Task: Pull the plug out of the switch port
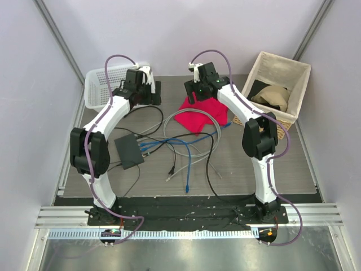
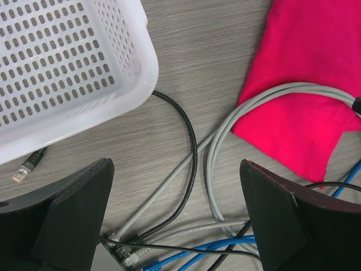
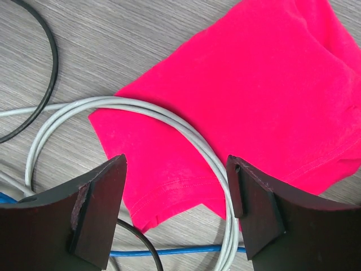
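The switch is a flat black box on the table, left of centre. Several plugs sit in the sockets on its right edge, with grey, black and blue cables running off to the right. The left wrist view shows these plugs at the bottom edge. My left gripper is open and empty, above the table beyond the switch. My right gripper is open and empty over the red cloth.
A red cloth lies at the back centre under a grey cable coil. A white perforated basket stands at the back left. A wicker basket with cloth stands at the back right. Loose blue cables trail toward the front.
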`<state>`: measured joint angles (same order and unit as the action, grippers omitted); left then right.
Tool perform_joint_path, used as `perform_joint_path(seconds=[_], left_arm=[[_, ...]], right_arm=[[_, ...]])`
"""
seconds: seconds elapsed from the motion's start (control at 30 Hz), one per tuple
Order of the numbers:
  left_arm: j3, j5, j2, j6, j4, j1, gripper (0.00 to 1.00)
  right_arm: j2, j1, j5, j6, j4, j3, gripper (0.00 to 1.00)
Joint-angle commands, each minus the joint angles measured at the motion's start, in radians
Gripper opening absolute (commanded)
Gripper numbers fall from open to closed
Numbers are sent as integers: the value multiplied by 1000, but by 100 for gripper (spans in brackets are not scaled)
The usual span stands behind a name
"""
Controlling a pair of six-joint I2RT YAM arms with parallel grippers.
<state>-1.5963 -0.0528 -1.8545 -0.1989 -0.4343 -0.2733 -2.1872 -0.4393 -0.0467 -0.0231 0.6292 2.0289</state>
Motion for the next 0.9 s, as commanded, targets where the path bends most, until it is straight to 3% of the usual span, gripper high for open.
perform_joint_path(seconds=[0.0,0.07,0.2,0.23,0.33,0.53,0.87], left_arm=[[24,18,72,9,31,3,100],[22,16,71,4,34,2,100],[4,2,55,-5,28,2,100],[4,2,54,-7,28,3,100],[9,4,51,-11,28,2,100],[41,2,66,-19,40,2,100],[67,7,52,-43,40,3,99]], right_arm=[[21,-10,39,9,-42,16,79],[30,-10,42,-27,-40,-5,79],[49,-4,198,-12,-46,-80,71],[61,4,267,21,-57,-108,61],[118,43,365,87,-111,-223,44],[185,102,436,103,-135,-340,37],[377,226,452,37,-138,-587,36]])
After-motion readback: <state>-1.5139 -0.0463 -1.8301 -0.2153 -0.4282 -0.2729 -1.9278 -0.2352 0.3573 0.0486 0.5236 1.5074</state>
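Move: The row of plugs on the switch's right side lies some 14 cm back from the left hand, about 5 cm to its left and 16 cm below; the switch itself sits 5 cm farther left of the plugs and about 1 cm nearer the base. The wicker basket's middle is roughly 30 cm right of the right hand, 2 cm back and 5 cm lower. From that hand the red cloth lies some 5 cm right and 1 cm ahead, the plugs 18 cm left and 15 back, all about 13 cm down. The wicker basket is what the right arm swings towards: that hand sweeps about 20 cm right off the red cloth, dipping nearly 8 cm, then climbing about 3 again and drawing back a little, turning some 30 degrees clockwise and narrowing its fingers to about a third open, up beside the basket's left side. Late on, the left hand, still wide open, starts sinking and easing back towards the plugs, about 2 cm. ##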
